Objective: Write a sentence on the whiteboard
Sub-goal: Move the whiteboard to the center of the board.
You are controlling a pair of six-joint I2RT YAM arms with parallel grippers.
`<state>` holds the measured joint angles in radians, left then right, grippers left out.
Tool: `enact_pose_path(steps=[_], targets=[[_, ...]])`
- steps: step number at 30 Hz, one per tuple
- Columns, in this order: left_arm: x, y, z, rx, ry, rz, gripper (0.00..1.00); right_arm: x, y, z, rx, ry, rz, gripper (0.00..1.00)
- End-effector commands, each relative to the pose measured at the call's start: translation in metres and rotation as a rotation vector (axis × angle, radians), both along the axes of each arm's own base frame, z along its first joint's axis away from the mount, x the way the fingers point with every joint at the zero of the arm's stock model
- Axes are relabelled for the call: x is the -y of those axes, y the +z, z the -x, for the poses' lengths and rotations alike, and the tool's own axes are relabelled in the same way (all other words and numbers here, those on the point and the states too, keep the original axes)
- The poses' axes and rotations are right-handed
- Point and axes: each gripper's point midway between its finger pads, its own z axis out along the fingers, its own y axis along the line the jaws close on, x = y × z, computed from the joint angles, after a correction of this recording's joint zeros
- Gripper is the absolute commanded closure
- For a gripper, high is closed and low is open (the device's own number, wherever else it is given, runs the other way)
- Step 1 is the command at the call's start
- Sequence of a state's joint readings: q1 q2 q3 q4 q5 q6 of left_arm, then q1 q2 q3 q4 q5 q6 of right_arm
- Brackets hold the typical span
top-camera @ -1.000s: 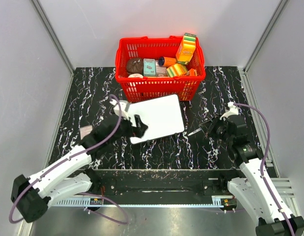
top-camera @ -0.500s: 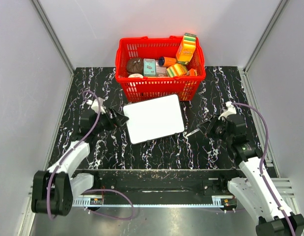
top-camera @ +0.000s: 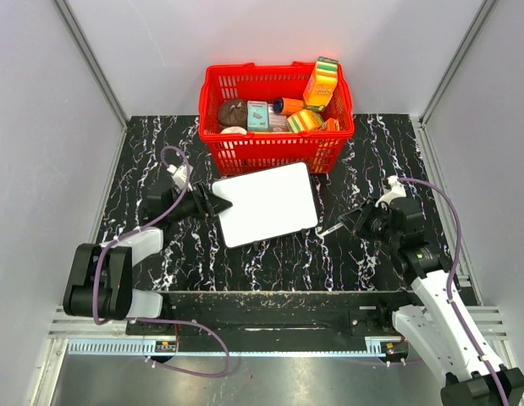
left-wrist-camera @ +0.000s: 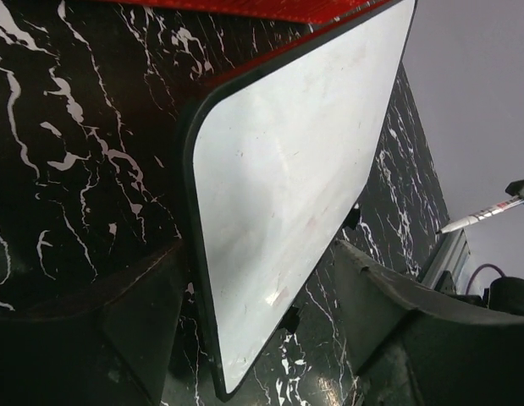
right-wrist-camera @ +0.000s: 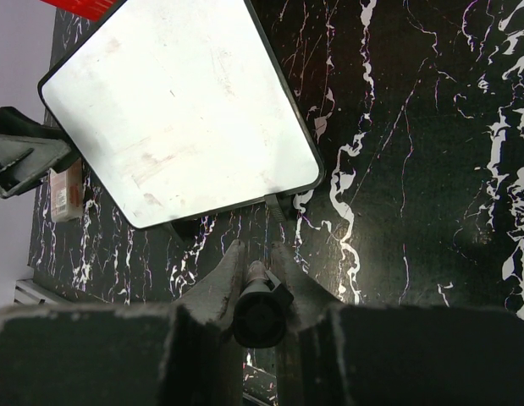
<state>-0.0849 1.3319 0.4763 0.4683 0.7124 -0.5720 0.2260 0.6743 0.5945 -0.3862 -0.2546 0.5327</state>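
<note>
The whiteboard [top-camera: 267, 203] stands propped at a slant on the black marble table just in front of the red basket. Its face [right-wrist-camera: 181, 110] is blank apart from faint smudges, and no sentence is in view. My left gripper [top-camera: 219, 203] lies low at the board's left edge. In the left wrist view the left gripper [left-wrist-camera: 257, 254] is open, one finger on each side of the board's near corner [left-wrist-camera: 245, 338]. My right gripper [top-camera: 355, 222] hovers right of the board, shut on a marker [top-camera: 336, 227] whose tip points at the board. The marker's black end [right-wrist-camera: 260, 311] sits clamped between the right fingers.
The red basket [top-camera: 274, 145] full of packets and sponges stands behind the board, touching its far edge. A small pinkish block [right-wrist-camera: 65, 190] lies on the table left of the board. Grey walls close in both sides.
My left arm pulled back off the board's lower left corner, swung left, then came in low at the board's left edge with its jaws narrowing. The right arm and marker have barely moved.
</note>
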Motion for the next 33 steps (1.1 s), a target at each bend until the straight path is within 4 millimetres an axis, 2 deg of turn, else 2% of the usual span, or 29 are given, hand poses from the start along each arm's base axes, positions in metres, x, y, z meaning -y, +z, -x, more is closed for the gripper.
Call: enact_pose_path(steps=[1,4,5,8,9,11,12,24,26,33], targets=[[0.008,0.022,-0.013,0.148,-0.091,0.023,0.31,-0.001,0.011,-0.005,0.05,0.005,-0.015,1.0],[0.012,0.019,-0.011,0.156,-0.126,0.035,0.43,-0.001,0.01,-0.005,0.05,0.005,-0.012,1.0],[0.014,0.018,-0.008,0.158,-0.147,0.04,0.51,-0.001,0.01,-0.006,0.05,0.005,-0.012,1.0],[0.017,0.015,-0.004,0.159,-0.182,0.051,0.64,-0.002,0.012,-0.006,0.053,0.007,-0.012,1.0],[0.018,0.014,-0.003,0.154,-0.194,0.056,0.75,-0.001,0.012,-0.006,0.054,0.006,-0.01,1.0],[0.02,0.015,0.0,0.155,-0.215,0.07,0.86,-0.003,0.015,-0.006,0.061,0.013,-0.015,1.0],[0.02,0.015,0.001,0.153,-0.216,0.076,0.98,-0.003,0.017,-0.005,0.064,0.015,-0.019,1.0],[0.022,-0.004,0.044,0.105,-0.265,0.109,1.0,-0.006,0.033,-0.002,0.1,0.036,-0.04,1.0],[0.023,-0.004,0.046,0.098,-0.256,0.111,1.0,-0.008,0.034,-0.001,0.104,0.043,-0.043,1.0],[0.043,-0.02,0.065,0.039,-0.309,0.074,1.0,-0.01,0.046,0.0,0.133,0.063,-0.055,1.0]])
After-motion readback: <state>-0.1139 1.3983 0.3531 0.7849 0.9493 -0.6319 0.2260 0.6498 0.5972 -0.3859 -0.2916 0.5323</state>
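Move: The whiteboard stands tilted on its feet. Its left edge is only a centimetre or two to the left hand's right, between the wide-open fingers; its middle lies some 13 cm to the right, level ahead, and about 3 cm lower. The red basket stands roughly 25 cm ahead and 17 cm to the right, at about hand height. From the right hand, the whiteboard's middle is about 22 cm left, 6 cm ahead and 8 cm below. The left hand closes its fingers on the whiteboard's left edge, one finger on the white face and one behind, sinking about 1 cm as they shut. It rises slightly, then with the edge pinched draws it back towards the base, about 4.5 cm overall, and some 3 cm right, the wrist turning roughly 15 degrees clockwise. The right hand stays nearly in place, still holding the marker. ##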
